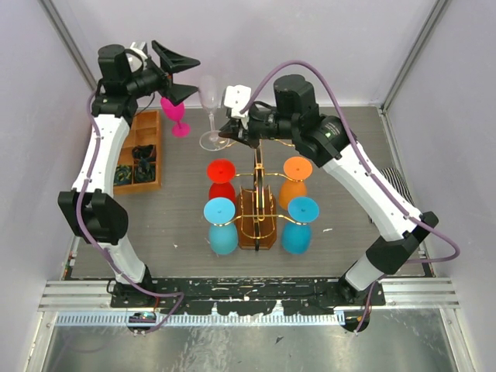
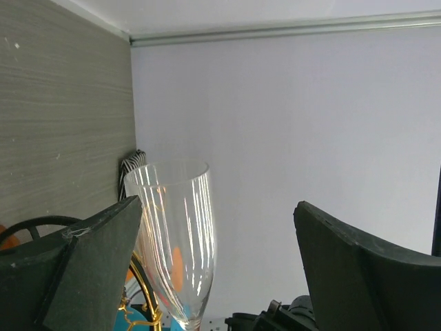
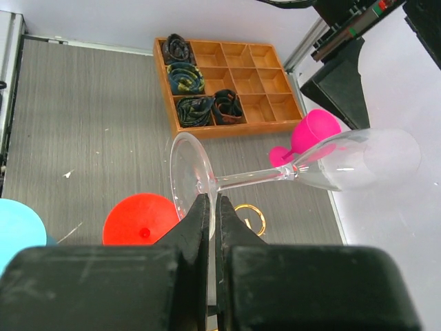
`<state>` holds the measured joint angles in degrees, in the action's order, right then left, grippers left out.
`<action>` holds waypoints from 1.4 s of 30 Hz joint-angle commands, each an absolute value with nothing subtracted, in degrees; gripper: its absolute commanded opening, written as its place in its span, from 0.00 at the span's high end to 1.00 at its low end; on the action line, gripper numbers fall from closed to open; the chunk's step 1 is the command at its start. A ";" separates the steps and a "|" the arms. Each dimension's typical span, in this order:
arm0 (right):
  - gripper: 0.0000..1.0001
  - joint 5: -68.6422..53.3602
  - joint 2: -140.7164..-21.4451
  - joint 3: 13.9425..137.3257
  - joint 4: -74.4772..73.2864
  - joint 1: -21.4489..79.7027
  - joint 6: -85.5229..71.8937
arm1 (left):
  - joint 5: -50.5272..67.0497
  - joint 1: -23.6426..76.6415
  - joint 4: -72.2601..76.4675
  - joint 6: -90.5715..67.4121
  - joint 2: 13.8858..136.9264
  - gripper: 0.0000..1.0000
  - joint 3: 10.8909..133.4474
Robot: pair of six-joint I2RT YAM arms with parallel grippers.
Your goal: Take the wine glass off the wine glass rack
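A clear wine glass [image 1: 208, 94] is held upright in the air, off the gold wire rack [image 1: 260, 194] on its brown wooden base [image 1: 257, 232]. My right gripper [image 1: 230, 132] is shut on the rim of the glass's foot [image 3: 187, 181], its jaws pinched together [image 3: 211, 203]. My left gripper [image 1: 180, 77] is open at the height of the bowl. In the left wrist view the bowl [image 2: 176, 234] sits between the fingers [image 2: 89, 262], close to the left one and not gripped. The foot does not touch the table.
Red [image 1: 222, 180], orange [image 1: 295, 178] and two blue glasses [image 1: 221, 225] hang upside down on the rack. A pink glass [image 1: 177, 116] stands to the left of the clear one. An orange compartment tray [image 1: 139, 151] with rolled items lies at the left. Walls close in behind.
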<state>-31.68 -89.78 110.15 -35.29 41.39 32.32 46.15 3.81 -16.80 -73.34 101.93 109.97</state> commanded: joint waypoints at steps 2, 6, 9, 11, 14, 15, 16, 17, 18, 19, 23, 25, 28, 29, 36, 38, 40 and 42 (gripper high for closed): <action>0.99 -32.88 -89.91 114.14 -31.98 42.03 33.41 | 52.16 5.13 -13.11 -77.26 101.29 0.02 107.58; 0.99 -32.54 -89.90 114.28 -32.21 42.13 33.97 | 52.74 5.99 -16.82 -74.45 101.63 0.02 108.38; 0.99 -32.28 -89.84 114.47 -32.17 42.17 33.96 | 52.28 6.24 -19.99 -72.20 101.89 0.02 108.72; 1.00 -32.26 -89.62 114.36 -32.17 42.24 33.97 | 51.83 6.25 -21.93 -70.83 102.01 0.02 109.06; 1.00 -32.25 -89.40 114.09 -32.02 42.44 33.93 | 51.77 6.28 -22.49 -70.32 102.15 0.02 109.01; 1.00 -32.32 -89.31 114.04 -32.01 42.48 33.95 | 51.77 6.39 -22.52 -70.25 102.15 0.02 108.96; 1.00 -32.36 -89.30 114.00 -31.94 42.51 33.94 | 51.84 6.48 -22.57 -70.23 102.19 0.02 108.94; 0.99 -32.28 -89.36 113.99 -31.91 42.60 33.99 | 51.93 6.57 -22.44 -70.18 102.17 0.02 108.90; 1.00 -32.26 -89.45 114.01 -31.90 42.62 34.02 | 52.02 6.71 -22.46 -70.14 102.09 0.02 108.83; 1.00 -32.37 -89.51 113.99 -31.90 42.58 34.03 | 52.15 6.83 -22.42 -70.07 102.05 0.02 108.70; 1.00 -32.51 -89.64 114.04 -32.06 42.58 33.97 | 52.84 7.02 -22.11 -69.73 101.97 0.01 108.05; 1.00 -32.82 -89.73 114.13 -32.05 42.63 33.37 | 53.30 7.03 -21.24 -70.27 102.04 0.08 107.52; 1.00 -33.15 -90.03 114.36 -32.40 42.62 32.61 | 54.62 7.06 -18.46 -72.08 102.01 0.21 106.07; 1.00 -33.15 -90.19 114.61 -32.61 42.61 32.57 | 54.77 7.11 -18.39 -72.04 102.04 0.25 105.86; 1.00 -33.41 -90.65 115.61 -33.80 42.60 32.21 | 56.50 7.07 -17.20 -72.51 102.34 0.39 104.42; 1.00 -33.49 -90.86 116.16 -34.20 42.57 32.20 | 56.62 7.11 -16.83 -72.51 102.33 0.42 104.41; 1.00 -33.48 -91.05 116.40 -34.64 42.65 32.32 | 56.76 7.08 -16.79 -72.38 102.45 0.46 104.41; 0.95 -32.65 -90.76 116.09 -34.72 42.67 32.37 | 56.66 6.99 -17.45 -71.55 102.55 0.51 104.60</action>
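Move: The bowl of the clear wine glass, lying nearly level with its rim pointing forward, is about 3 cm behind the left hand, 4 cm to its right and 4 cm below. The pink wine glass stands roughly 16 cm ahead of that hand, 14 cm to its left and 30 cm lower; the rack's empty left hook is some 15 cm behind it, 4 cm right, 12 cm below. From the right hand, which already holds the foot, the bowl lies about 13 cm ahead, 4 cm left, near level. With its fingers wide open, the left hand eases about 6 cm down, to the right and back onto the clear glass's bowl, turning some 10 degrees clockwise so that one finger comes over the bowl and the other under it. Late on, its fingers close by about a third until their pads pinch the bowl from both sides, while the right hand stays almost still and keeps its grip on the foot. ##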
